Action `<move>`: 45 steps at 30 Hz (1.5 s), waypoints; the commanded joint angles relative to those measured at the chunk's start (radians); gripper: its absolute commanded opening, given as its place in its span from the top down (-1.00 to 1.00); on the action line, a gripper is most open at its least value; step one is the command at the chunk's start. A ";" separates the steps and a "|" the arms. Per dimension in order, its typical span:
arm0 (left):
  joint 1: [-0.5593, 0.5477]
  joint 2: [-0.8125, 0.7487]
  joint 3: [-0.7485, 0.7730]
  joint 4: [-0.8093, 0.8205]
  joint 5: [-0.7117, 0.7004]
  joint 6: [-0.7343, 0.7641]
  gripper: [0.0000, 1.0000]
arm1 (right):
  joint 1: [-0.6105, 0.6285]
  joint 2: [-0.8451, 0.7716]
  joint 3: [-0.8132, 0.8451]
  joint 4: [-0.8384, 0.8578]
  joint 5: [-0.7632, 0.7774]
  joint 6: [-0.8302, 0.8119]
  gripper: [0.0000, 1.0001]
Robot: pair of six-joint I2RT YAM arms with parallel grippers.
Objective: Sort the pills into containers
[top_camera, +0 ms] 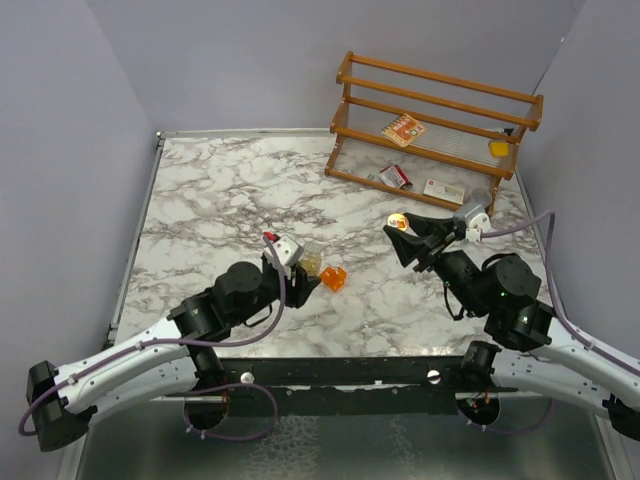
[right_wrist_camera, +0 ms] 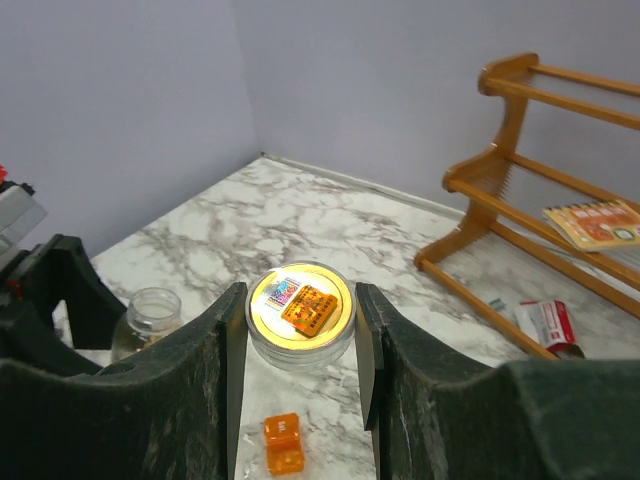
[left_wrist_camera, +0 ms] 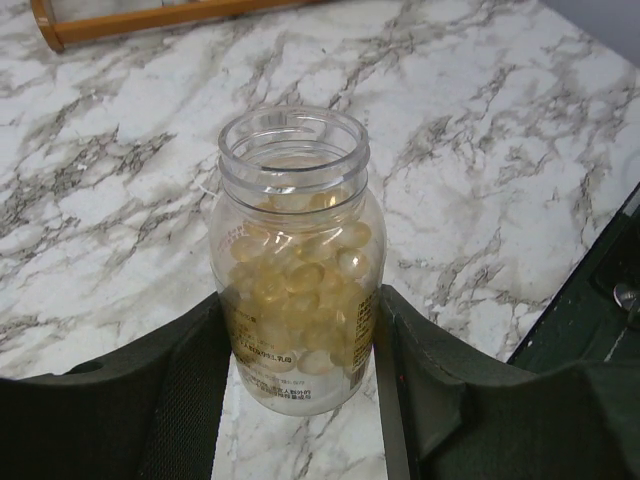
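My left gripper point(left_wrist_camera: 300, 345) is shut on a small clear jar point(left_wrist_camera: 295, 240) with no lid, nearly full of pale yellow softgel pills point(left_wrist_camera: 300, 275). From above, the jar point(top_camera: 311, 265) sits at the tip of the left gripper point(top_camera: 303, 277), near the table's middle front. Just right of it the tiny orange box point(top_camera: 333, 278) lies on the marble. My right gripper point(right_wrist_camera: 300, 335) is shut on a round clear lid point(right_wrist_camera: 300, 305) with a yellow inside and an orange label. That lid point(top_camera: 397, 219) hangs above the table, with the orange box point(right_wrist_camera: 283, 457) below and nearer.
A wooden rack point(top_camera: 440, 120) stands at the back right, with a booklet point(top_camera: 403, 130) and a yellow item point(top_camera: 498, 148) on its shelf. Red-and-white packets point(top_camera: 395, 177) lie under it. Walls close in on the left, back and right.
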 commanded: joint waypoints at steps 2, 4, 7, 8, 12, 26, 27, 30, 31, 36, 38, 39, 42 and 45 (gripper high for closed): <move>-0.006 -0.122 -0.113 0.331 0.037 0.076 1.00 | 0.000 0.027 0.082 0.018 -0.211 -0.023 0.99; -0.006 -0.117 -0.110 0.326 0.073 0.101 1.00 | 0.000 0.072 0.117 -0.022 -0.288 -0.036 0.99; -0.006 -0.107 -0.130 0.389 0.206 0.132 1.00 | 0.001 0.120 0.144 -0.037 -0.391 -0.040 0.98; -0.006 -0.113 -0.149 0.430 0.251 0.136 1.00 | 0.000 0.131 0.150 -0.036 -0.411 -0.040 0.99; -0.006 -0.158 -0.205 0.543 0.332 0.156 1.00 | 0.000 0.177 0.190 -0.050 -0.482 -0.042 0.99; -0.007 -0.189 -0.274 0.662 0.599 0.147 1.00 | 0.000 0.186 0.122 -0.052 -0.887 -0.071 0.99; -0.006 -0.185 -0.274 0.678 0.607 0.142 1.00 | 0.000 0.181 0.112 -0.047 -0.917 -0.071 0.99; -0.006 -0.166 -0.269 0.712 0.642 0.128 1.00 | 0.000 0.176 0.103 -0.043 -0.989 -0.062 0.98; -0.006 -0.160 -0.267 0.718 0.655 0.125 1.00 | 0.001 0.176 0.103 -0.040 -1.004 -0.055 0.99; -0.006 -0.146 -0.274 0.742 0.694 0.121 1.00 | 0.000 0.183 0.081 0.020 -1.037 -0.012 0.98; -0.006 -0.149 -0.284 0.748 0.693 0.126 1.00 | 0.001 0.189 0.073 0.045 -1.048 0.000 0.99; -0.006 -0.153 -0.290 0.749 0.689 0.130 1.00 | 0.000 0.191 0.072 0.053 -1.050 0.006 0.99; -0.007 -0.170 -0.305 0.754 0.682 0.136 1.00 | 0.000 0.200 0.063 0.071 -1.051 0.013 0.99; -0.007 -0.168 -0.309 0.753 0.688 0.138 1.00 | 0.000 0.209 0.056 0.093 -1.042 0.023 0.98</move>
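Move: The open pill jar, in the left hand, lies about 15 cm to the right hand's left, 3 cm nearer the base and some 13 cm lower. The lid, gripped in the right hand, lies about 15 cm to the left hand's right, 3 cm farther out and 14 cm higher. The orange case on the table is roughly 8 cm ahead of the left hand, 4 cm to its right and 20 cm below. The open jar, still gripped, is drawn back about 10 cm by the left arm, rising and edging right, its fingers swinging clockwise to point right and slightly up. Meanwhile the right arm keeps the lid pinched and carries it left, first lifting a little, then back to above the jar's mouth, turning some 60 degrees counter-clockwise to face the left hand. ##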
